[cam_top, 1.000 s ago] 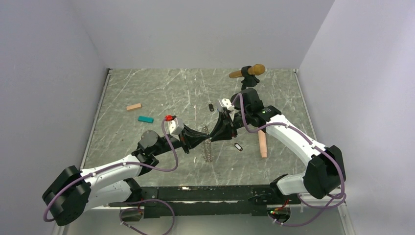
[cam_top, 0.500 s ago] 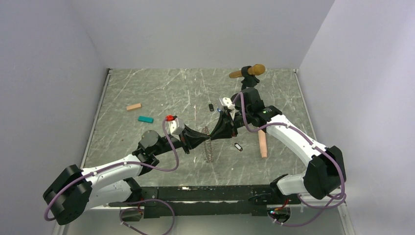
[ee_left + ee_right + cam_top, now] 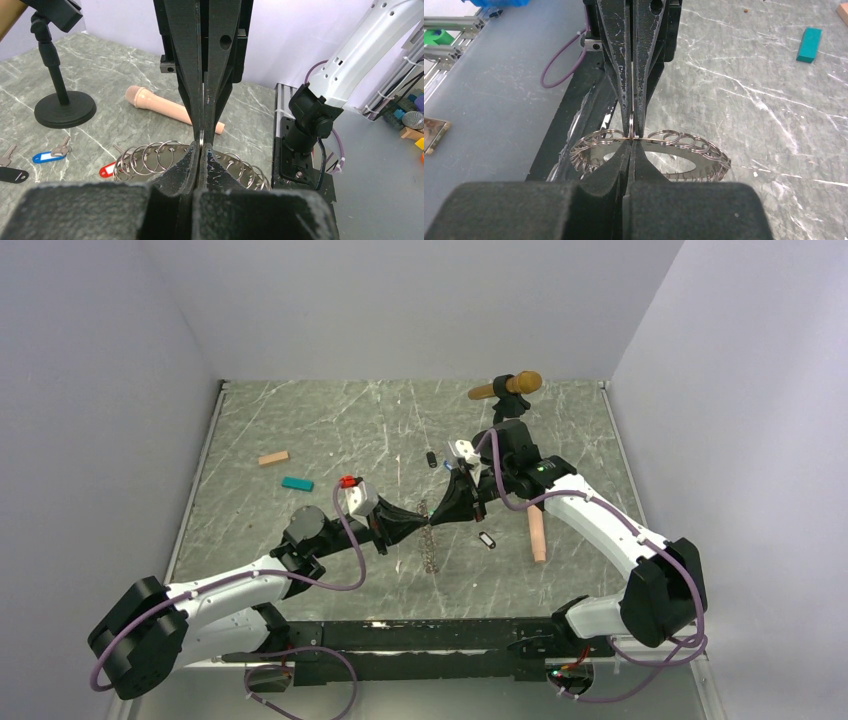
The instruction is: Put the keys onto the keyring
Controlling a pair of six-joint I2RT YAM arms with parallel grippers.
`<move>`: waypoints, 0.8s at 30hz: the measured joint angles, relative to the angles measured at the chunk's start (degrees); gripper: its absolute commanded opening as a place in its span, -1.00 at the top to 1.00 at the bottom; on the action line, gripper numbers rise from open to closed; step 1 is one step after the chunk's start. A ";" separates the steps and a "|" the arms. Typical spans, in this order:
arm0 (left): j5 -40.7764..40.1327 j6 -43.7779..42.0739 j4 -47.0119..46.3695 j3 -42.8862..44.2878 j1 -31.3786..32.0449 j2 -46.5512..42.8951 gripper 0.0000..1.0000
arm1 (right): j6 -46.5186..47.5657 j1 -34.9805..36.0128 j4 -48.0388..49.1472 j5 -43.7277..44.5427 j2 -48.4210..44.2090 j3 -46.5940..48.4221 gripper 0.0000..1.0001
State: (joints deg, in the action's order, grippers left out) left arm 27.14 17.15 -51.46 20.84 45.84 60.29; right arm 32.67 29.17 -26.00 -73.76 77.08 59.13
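Note:
The keyring (image 3: 429, 540) is a flat metal disc with a wide centre hole and many small split rings round its rim. It hangs edge-on between both grippers, above the table's middle. My left gripper (image 3: 417, 519) is shut on its rim (image 3: 150, 157). My right gripper (image 3: 438, 512) is shut on the same spot from the opposite side (image 3: 684, 150). The two gripper tips meet nose to nose. Keys lie loose on the table: a black-tagged one (image 3: 431, 459), one with a dark tag (image 3: 487, 539), and blue-tagged (image 3: 47, 156), black-tagged (image 3: 12, 174) and red-tagged (image 3: 107, 169) ones.
A gold microphone on a black stand (image 3: 505, 388) stands at the back right, with its round base (image 3: 65, 107). A pink microphone (image 3: 537, 535) lies right of the grippers. A tan block (image 3: 273, 458) and a teal block (image 3: 297, 484) lie at the left.
My right gripper has just shut on the keyring, and my left one stays shut on it. The pair and the ring have hardly moved.

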 measured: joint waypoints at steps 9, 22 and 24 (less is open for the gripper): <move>0.17 -2.01 4.46 0.74 0.33 -0.57 0.33 | 5.75 0.11 -5.11 1.42 0.07 0.52 1.00; -1.81 -14.73 33.31 7.56 0.20 -12.61 -0.13 | 18.69 1.55 -20.98 11.67 3.69 8.94 1.00; -2.51 -18.56 38.93 10.19 0.15 -14.05 -0.13 | 20.55 3.04 -23.23 15.78 4.50 10.38 1.00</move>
State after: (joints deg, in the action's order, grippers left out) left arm 24.62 -1.41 -12.53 31.03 46.00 46.24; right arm 53.21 32.21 -49.23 -57.98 81.58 69.52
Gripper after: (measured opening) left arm 0.560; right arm 0.008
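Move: The keyring, a flat disc edged with small loops, hangs from both closed grippers by its upper rim. Its middle is about 7 cm straight below each hand. From the left hand, the green key lies on the table some 9 cm ahead and 20 cm below, the red key about 13 cm ahead and 8 cm to the right, and the black-and-white key 5 cm ahead and 14 cm to the right, both as low. The keyring's upper rim is left to the right hand, which keeps its pinch and lowers it about 3 cm, drifting slightly forward and right while its fingertips tip down. The left hand opens a bit over halfway and lets go, sinking about 2 cm, then backing some 3 cm left and climbing again, its fingertips dipping nearly 20 degrees. ##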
